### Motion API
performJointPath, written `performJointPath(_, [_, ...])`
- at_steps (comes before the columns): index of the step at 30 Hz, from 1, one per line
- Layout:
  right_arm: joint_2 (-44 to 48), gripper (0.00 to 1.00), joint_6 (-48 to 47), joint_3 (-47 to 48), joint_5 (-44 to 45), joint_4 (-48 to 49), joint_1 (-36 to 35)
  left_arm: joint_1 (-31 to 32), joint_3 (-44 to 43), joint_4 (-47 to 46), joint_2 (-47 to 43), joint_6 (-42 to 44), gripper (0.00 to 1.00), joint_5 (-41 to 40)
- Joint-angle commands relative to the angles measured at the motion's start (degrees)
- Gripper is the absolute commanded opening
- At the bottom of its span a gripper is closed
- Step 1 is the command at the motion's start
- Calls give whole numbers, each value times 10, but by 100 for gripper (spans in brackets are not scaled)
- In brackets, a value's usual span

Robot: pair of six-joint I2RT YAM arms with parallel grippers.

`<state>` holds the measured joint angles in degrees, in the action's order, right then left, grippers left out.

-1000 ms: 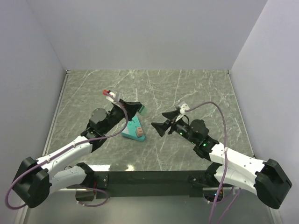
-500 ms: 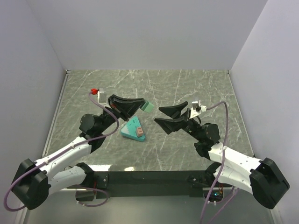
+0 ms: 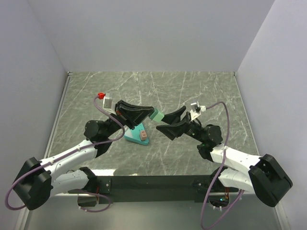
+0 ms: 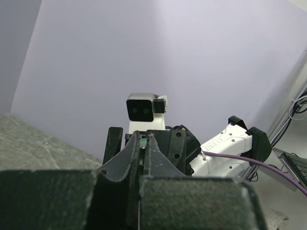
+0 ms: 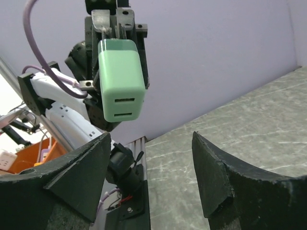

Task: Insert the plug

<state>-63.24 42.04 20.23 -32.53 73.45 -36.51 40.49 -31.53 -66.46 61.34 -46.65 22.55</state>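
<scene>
A pale green plug hangs in the air over the middle of the table, pinched at its back end by my shut left gripper. In the right wrist view the green plug shows its end face with two slots, above and left of the gap of my right gripper. The right gripper is open and holds nothing; its tips stand just right of the plug. In the left wrist view only a green sliver of the plug shows between the fingers. A teal triangular socket block lies on the table below.
The marble tabletop is walled by grey panels at the back and both sides. Purple cables loop from both wrists. A black base rail runs along the near edge.
My left gripper has carried the plug up and to the right, toward the right gripper. The right gripper has risen to meet it, and its jaws have narrowed somewhat.
</scene>
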Motion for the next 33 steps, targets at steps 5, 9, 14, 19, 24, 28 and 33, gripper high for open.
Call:
performJointPath(5, [7, 74, 16, 7, -18, 211, 3, 6, 10, -68, 4, -18, 0, -9])
performJointPath(9, [20, 74, 5, 9, -16, 199, 3, 6, 12, -61, 1, -12, 0, -10])
performJointPath(14, [39, 73, -5, 14, -19, 186, 4, 10, 10, -58, 4, -6, 0, -13])
performJointPath(19, [49, 73, -13, 18, -15, 179, 4, 20, 6, -67, 18, -7, 0, -7])
performJointPath(24, [48, 72, -10, 34, -23, 187, 4, 31, -2, -69, 30, -5, 0, -4])
performJointPath(28, [50, 70, -17, 36, -18, 186, 4, 37, -3, -69, 31, -2, 0, -6])
performJointPath(33, [46, 51, -14, 35, -21, 201, 3, 41, -4, -80, 42, -1, 0, 0])
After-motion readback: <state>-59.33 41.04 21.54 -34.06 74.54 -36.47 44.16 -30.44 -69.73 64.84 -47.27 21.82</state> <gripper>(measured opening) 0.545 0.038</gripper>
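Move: Held out by its prongs in the left fingers, the green plug sits some 3 cm to the right of the left hand and level with it. From the open right hand the plug is only about 2 cm to the left and 6 cm above. The teal socket block lies on the table about 17 cm ahead of the right hand, 11 cm to its left and 28 cm below; the brown plug is on it, 17 cm ahead and 8 cm left. Rising about 3 cm and drawing back some 1.5 cm, the right hand brings its open fingers up around the green plug's body, rolling slightly; then it stops and starts closing them. The left hand keeps its pinch on the prongs and, from midway, eases the plug about 2 cm right and down between those fingers, drifting back a little. Whether the right fingers already touch the plug can't be told. ##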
